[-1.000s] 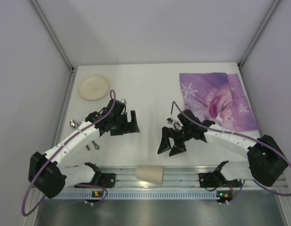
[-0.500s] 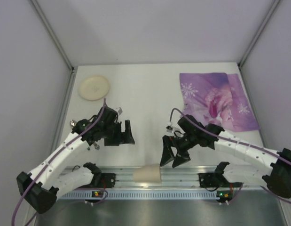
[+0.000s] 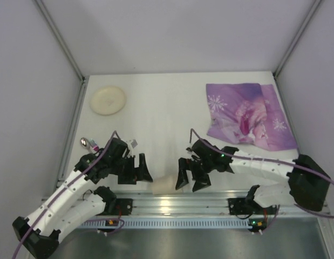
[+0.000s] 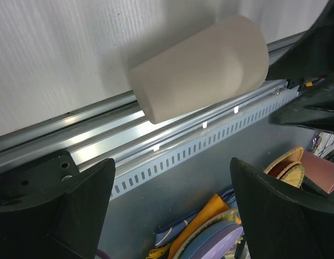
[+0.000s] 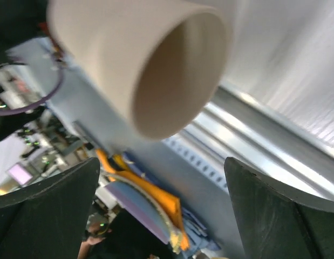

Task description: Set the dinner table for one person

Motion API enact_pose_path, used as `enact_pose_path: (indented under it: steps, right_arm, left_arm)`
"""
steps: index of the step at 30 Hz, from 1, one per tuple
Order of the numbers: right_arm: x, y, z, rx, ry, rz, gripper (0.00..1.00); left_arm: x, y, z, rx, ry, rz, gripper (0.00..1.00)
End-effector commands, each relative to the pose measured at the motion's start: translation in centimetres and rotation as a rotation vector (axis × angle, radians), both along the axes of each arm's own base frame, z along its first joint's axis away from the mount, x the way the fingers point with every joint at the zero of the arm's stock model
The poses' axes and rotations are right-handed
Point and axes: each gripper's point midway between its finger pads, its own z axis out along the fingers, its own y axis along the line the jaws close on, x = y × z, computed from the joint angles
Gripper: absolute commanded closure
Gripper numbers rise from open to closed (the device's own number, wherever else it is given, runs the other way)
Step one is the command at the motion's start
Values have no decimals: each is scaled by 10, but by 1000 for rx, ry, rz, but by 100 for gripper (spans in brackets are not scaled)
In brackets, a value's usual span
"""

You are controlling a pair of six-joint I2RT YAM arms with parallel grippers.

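A cream cup (image 3: 162, 185) lies on its side at the near edge of the white dinner table (image 3: 167, 108), by the aluminium rail (image 3: 204, 204). My left gripper (image 3: 137, 175) is just left of it and open, with nothing between the fingers. My right gripper (image 3: 191, 182) is just right of it, also open and empty. In the left wrist view the cup (image 4: 202, 65) lies across the rail ahead of the open gripper (image 4: 172, 213). In the right wrist view the cup's (image 5: 140, 59) open mouth faces the open gripper (image 5: 161, 213).
A cream plate (image 3: 108, 100) sits at the far left. A purple picture placemat (image 3: 249, 115) lies at the far right. Shiny cutlery (image 3: 89, 143) lies by the left wall, behind the left arm. Below the table edge is a pile of coloured items (image 4: 237, 237).
Both grippers have come down towards the near edge and closed in on the cup from either side. The cup has shifted a little left and away from the rail.
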Motion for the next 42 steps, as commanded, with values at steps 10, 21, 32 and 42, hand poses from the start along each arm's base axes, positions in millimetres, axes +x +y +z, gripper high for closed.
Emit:
enact_pose_path:
  steps: [10,21,32,42]
  right_arm:
    - [77,84,-3,-62,-312,23,0]
    - [95,119,5,12,-369,30,10]
    - [159,122,11,-252,-540,129,100]
    - [347,11,116,-711,-857,-47,100]
  left_arm:
    - [6,-5,6,-47,-26,50,8]
    - [11,2,4,14,-60,25,7]
    - [23,1,10,38,-112,4,7]
    - [33,-1,7,20,-163,37,7]
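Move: At the table's near edge the beige cup lies on its side, mouth towards the open right hand, its middle about 10 cm to that hand's left, roughly level fore-and-aft and 5 cm below. The plate is some 36 cm ahead and 39 cm left of the right hand, the purple cloth about 29 cm ahead and 27 cm right, both some 10 cm lower. From the left hand the cup is about 11 cm right, 2 cm back and 8 cm below. Dipping about 4 cm, the right hand swings forward and left around 9 cm each way, rises and settles again, then closes to pinch the cup's wall at the mouth, one finger inside. It then lifts and sweeps the cup fast, over 20 cm forward, away from the near edge, fingers tipping up some 50 degrees towards forward. ##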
